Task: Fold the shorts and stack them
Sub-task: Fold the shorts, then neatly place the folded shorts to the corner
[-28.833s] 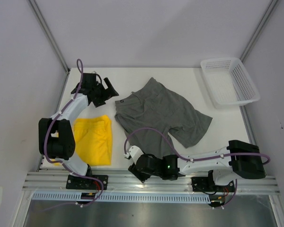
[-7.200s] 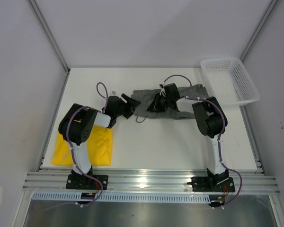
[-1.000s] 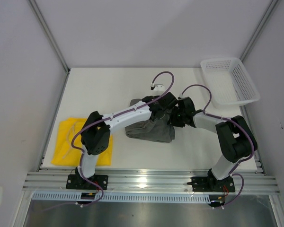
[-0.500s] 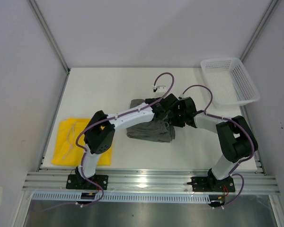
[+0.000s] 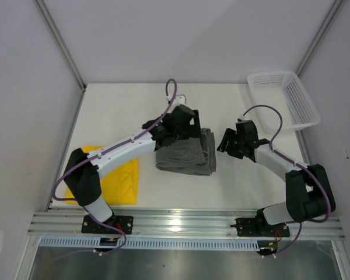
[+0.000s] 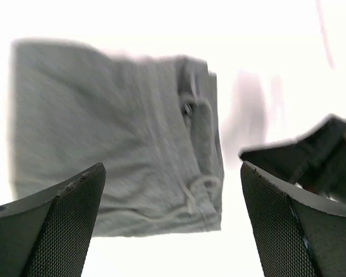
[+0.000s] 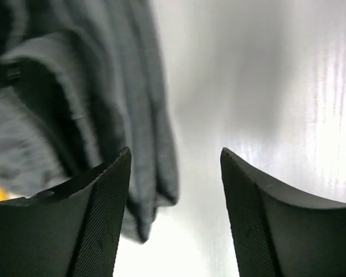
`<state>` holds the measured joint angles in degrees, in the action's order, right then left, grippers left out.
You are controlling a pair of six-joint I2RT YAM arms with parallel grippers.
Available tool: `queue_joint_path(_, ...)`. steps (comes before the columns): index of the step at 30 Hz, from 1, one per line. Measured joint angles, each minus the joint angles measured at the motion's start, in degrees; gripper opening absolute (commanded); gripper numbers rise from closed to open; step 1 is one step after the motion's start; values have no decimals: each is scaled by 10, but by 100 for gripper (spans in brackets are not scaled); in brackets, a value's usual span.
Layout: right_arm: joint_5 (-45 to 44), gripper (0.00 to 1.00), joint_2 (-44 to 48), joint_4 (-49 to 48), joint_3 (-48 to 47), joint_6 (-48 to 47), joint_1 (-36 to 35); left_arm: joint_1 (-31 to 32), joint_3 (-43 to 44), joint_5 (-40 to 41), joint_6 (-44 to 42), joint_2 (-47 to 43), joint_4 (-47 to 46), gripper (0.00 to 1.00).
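The grey-green shorts (image 5: pixel 186 153) lie folded into a compact rectangle at the table's middle, drawstring showing; they also show in the left wrist view (image 6: pixel 115 138) and the right wrist view (image 7: pixel 132 104). The yellow shorts (image 5: pixel 121 178) lie folded at the near left, partly hidden by the left arm. My left gripper (image 5: pixel 186 123) is open and empty, well above the far edge of the grey-green shorts. My right gripper (image 5: pixel 224 143) is open and empty, a little right of the grey-green shorts, apart from them.
A white mesh basket (image 5: pixel 283 99) stands at the far right corner. The left arm (image 5: pixel 122 153) stretches diagonally over the yellow shorts. The right gripper shows in the left wrist view (image 6: pixel 311 156) at the right.
Both grippers have let go of the grey-green shorts and drawn back: the left one up and toward the far left, the right one to the right. The shorts now lie flat, folded.
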<state>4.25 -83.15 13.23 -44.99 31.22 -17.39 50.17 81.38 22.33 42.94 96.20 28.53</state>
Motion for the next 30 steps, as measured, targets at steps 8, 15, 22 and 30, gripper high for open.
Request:
queue_joint_path(8,5,100,113,24,19,70,-58,-134,-23,-133,-99,-39,-40,99)
queue_joint_path(15,-146,99,228,103,50,329,-247,-194,-22,-223,-178,-6,-45,99)
queue_joint_path(22,-213,99,147,93,35,545,-351,-234,-35,-276,-191,-8,-65,99)
queue_joint_path(30,-270,100,51,33,33,704,-425,-245,-45,-268,-194,-59,-50,99)
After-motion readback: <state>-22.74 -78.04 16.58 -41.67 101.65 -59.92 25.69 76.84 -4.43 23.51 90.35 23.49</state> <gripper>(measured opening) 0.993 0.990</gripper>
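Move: Under the left hand, which is open some 16 cm above the table, lie the grey shorts: their middle is about 3 cm back and 4 cm left, their far left corner about 8 cm ahead and 13 cm left. From the right hand, low beside them, the shorts' middle is about 15 cm left and 2 cm back, their near left corner roughly 27 cm left and 10 cm back. The yellow folded cloth's middle lies about 50 cm left of the right hand and 12 cm back. Swinging clear of the shorts' right side, the right hand lifts about 7 cm while going back and left, opens fully, then sinks most of that way again over their near edge, some 16 cm left and 11 cm back in all, turning clockwise and rolling its left side up. The left hand, still wide open, travels left and forward above the shorts towards their far left corner. ##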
